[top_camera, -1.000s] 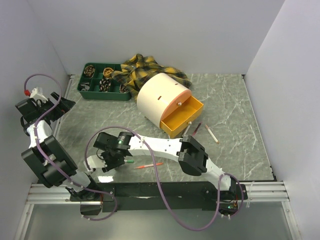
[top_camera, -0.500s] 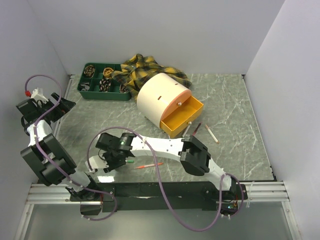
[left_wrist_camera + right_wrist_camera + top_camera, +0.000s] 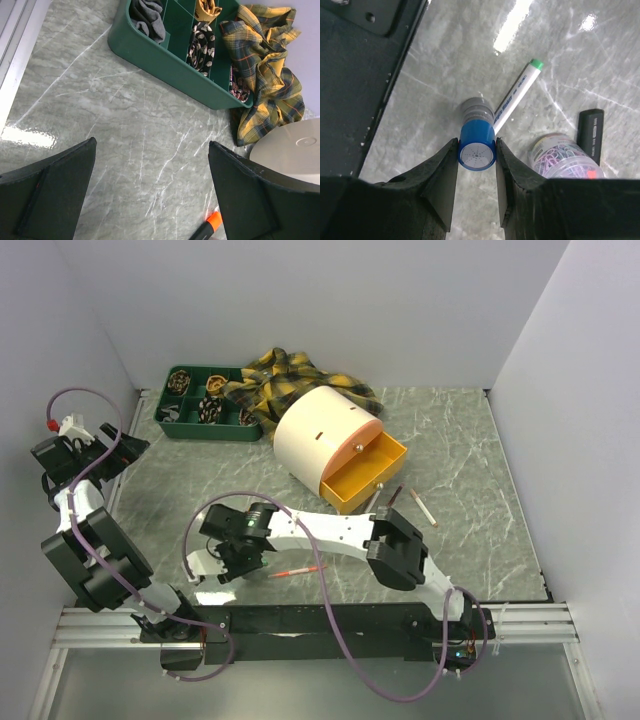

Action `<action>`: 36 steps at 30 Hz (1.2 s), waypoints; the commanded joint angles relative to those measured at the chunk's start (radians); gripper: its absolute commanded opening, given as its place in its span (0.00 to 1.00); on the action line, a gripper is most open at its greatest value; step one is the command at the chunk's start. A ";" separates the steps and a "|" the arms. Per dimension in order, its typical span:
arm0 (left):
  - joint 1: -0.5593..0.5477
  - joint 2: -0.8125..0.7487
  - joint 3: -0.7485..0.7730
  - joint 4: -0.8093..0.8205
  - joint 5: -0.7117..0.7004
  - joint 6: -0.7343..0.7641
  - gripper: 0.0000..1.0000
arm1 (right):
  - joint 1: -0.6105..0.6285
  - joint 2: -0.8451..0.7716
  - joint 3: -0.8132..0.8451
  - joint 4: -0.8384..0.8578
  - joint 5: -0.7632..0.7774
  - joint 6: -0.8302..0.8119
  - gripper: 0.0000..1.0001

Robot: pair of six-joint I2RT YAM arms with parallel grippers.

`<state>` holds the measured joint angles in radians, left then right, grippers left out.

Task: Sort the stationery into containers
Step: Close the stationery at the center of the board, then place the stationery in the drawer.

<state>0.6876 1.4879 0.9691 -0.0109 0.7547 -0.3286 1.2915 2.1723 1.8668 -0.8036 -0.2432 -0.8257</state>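
Note:
My right gripper (image 3: pixel 476 155) is shut on a short stick with a blue cap (image 3: pixel 476 137), held upright just above the marble table. A white marker with a green cap (image 3: pixel 517 95) lies right beside the stick. In the top view the right gripper (image 3: pixel 235 555) is at the near left of the table. My left gripper (image 3: pixel 152 192) hangs open and empty by the left wall. A black highlighter with an orange cap (image 3: pixel 210 226) lies below it. The cream drum (image 3: pixel 318 432) has its orange drawer (image 3: pixel 366 472) pulled open. The green divided tray (image 3: pixel 205 408) sits at the back left.
A clear tub of coloured paper clips (image 3: pixel 560 155) and a black block (image 3: pixel 591 134) lie right of the held stick. A red pen (image 3: pixel 298 570) and two more pens (image 3: pixel 422 508) lie near the drawer. A plaid cloth (image 3: pixel 290 380) is bunched behind the drum.
My right gripper has shifted a little to the right with the blue-capped stick in it, now covering the green-capped marker in the top view. The left arm has not moved.

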 commanded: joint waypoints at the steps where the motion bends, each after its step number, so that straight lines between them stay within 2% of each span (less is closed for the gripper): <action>1: -0.007 -0.026 -0.006 0.038 0.001 -0.003 0.99 | -0.004 0.124 0.173 -0.193 0.044 0.010 0.04; 5: -0.007 -0.031 -0.001 0.037 -0.005 -0.003 0.99 | 0.000 0.193 0.215 -0.244 0.079 -0.012 0.04; 13: -0.007 -0.031 0.020 0.026 -0.011 -0.001 0.99 | 0.022 0.158 0.033 -0.143 0.082 -0.001 0.04; 20: -0.008 -0.041 0.029 0.014 0.000 0.003 0.99 | 0.023 0.138 0.020 -0.138 0.090 0.020 0.04; 23: -0.013 -0.052 0.045 0.014 0.011 0.025 0.99 | 0.017 0.055 0.038 -0.158 0.111 0.034 0.04; 26: -0.020 -0.063 0.063 -0.026 0.034 0.040 0.99 | 0.020 -0.119 0.048 -0.183 0.119 0.040 0.03; 31: -0.059 -0.092 0.095 -0.095 0.054 0.095 0.99 | -0.003 -0.287 0.087 -0.247 0.159 0.072 0.01; 36: -0.131 -0.162 0.103 -0.176 0.037 0.189 0.99 | -0.173 -0.456 0.068 -0.220 0.203 0.171 0.01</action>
<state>0.6117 1.4082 1.0294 -0.1177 0.7685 -0.2451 1.2587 1.8717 1.9263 -1.0187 -0.1074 -0.7448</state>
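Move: The right hand holds the blue pot, with its grey cap about 4 cm below and 2 cm to the left on the table. The green marker lies some 3 cm ahead of this hand, the clear jar about 10 cm ahead and 2 cm right, and the orange marker roughly level and 13 cm right, all a little below. From the left hand the cap is about 27 cm back, 26 cm right and 16 cm down. Right hand presses the blue pot down onto its cap, then lifts about 15 cm, rightward; left starts up-right. ##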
